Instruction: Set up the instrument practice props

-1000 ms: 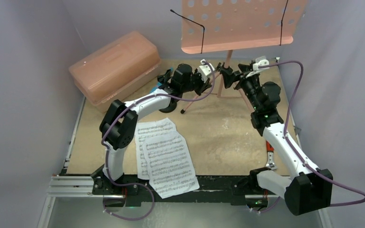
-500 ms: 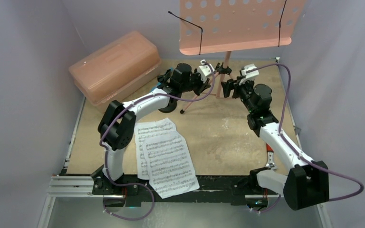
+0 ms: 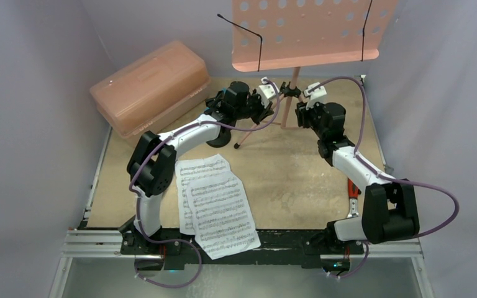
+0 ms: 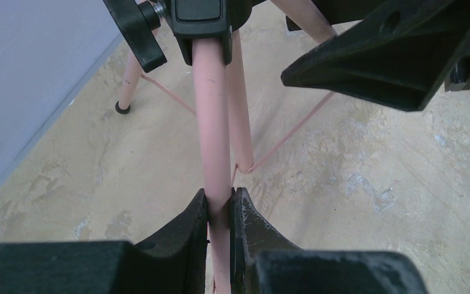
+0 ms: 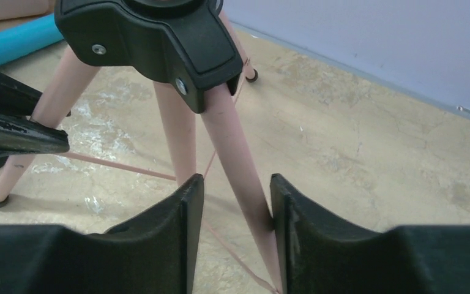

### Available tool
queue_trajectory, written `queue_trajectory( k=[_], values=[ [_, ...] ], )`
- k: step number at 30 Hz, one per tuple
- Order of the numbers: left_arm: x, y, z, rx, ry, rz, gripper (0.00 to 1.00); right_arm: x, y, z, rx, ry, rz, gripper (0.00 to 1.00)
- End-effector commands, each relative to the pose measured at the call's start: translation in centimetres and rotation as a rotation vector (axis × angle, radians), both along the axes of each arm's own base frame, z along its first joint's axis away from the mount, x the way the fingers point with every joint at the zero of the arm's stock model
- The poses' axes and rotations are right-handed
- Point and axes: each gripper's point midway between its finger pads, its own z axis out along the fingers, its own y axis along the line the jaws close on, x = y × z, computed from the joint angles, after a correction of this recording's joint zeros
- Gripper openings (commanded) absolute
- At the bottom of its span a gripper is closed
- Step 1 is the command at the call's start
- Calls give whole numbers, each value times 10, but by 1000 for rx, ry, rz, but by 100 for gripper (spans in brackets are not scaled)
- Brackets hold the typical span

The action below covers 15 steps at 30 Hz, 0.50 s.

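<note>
The pink music stand (image 3: 310,31) stands upright at the back of the table, perforated desk on top, tripod legs spread below. My left gripper (image 3: 263,116) is shut on one pink tripod leg (image 4: 214,141), just below the black hub (image 4: 199,24). My right gripper (image 3: 300,115) is open around another leg (image 5: 235,159), which touches its right finger (image 5: 281,202). Two sheet-music pages (image 3: 214,202) lie flat at the front left. The cyan microphone (image 5: 15,40) lies left of the stand's legs. A small black round base (image 3: 221,138) shows under my left arm.
The large translucent pink case (image 3: 149,87) sits at the back left against the wall. A red tool (image 3: 352,189) lies at the table's right edge. Grey walls close in on the left, back and right.
My right arm has folded and swung left, bringing its gripper down onto a tripod leg. The stand's desk has shifted slightly left. My left gripper keeps its hold.
</note>
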Motion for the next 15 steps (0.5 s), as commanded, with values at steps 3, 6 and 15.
queue_trajectory(
  k=[3, 6, 15],
  values=[
    [5, 15, 25, 17, -43, 16, 0, -2, 33, 35, 6, -119, 215, 20],
    [8, 19, 26, 18, -44, 42, 0, -9, 36, 31, 10, -100, 243, 1],
    [1, 30, 23, 12, -18, 63, 0, -29, 39, 29, 4, -74, 282, 0]
  ],
)
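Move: The right gripper, half open, already straddles the tripod's right leg, which lies at its finger pads, about 1 cm to the right of their midpoint. The tripod hub sits some 4 cm ahead, 4 cm left and 6 cm above. The left gripper already pinches the left leg; from it the right leg is about 10 cm to the right and level ahead, while the black stand is some 14 cm left, 3 cm back and 12 cm lower. Close the right gripper on the tripod's right leg until both pads pinch it, turning the hand about 10 degrees counter-clockwise and easing it some 1.5 cm left, slightly back and up. Keep the left gripper shut on the left leg and draw it about 1.5 cm left alongside, so both hands take the stand the same way. ##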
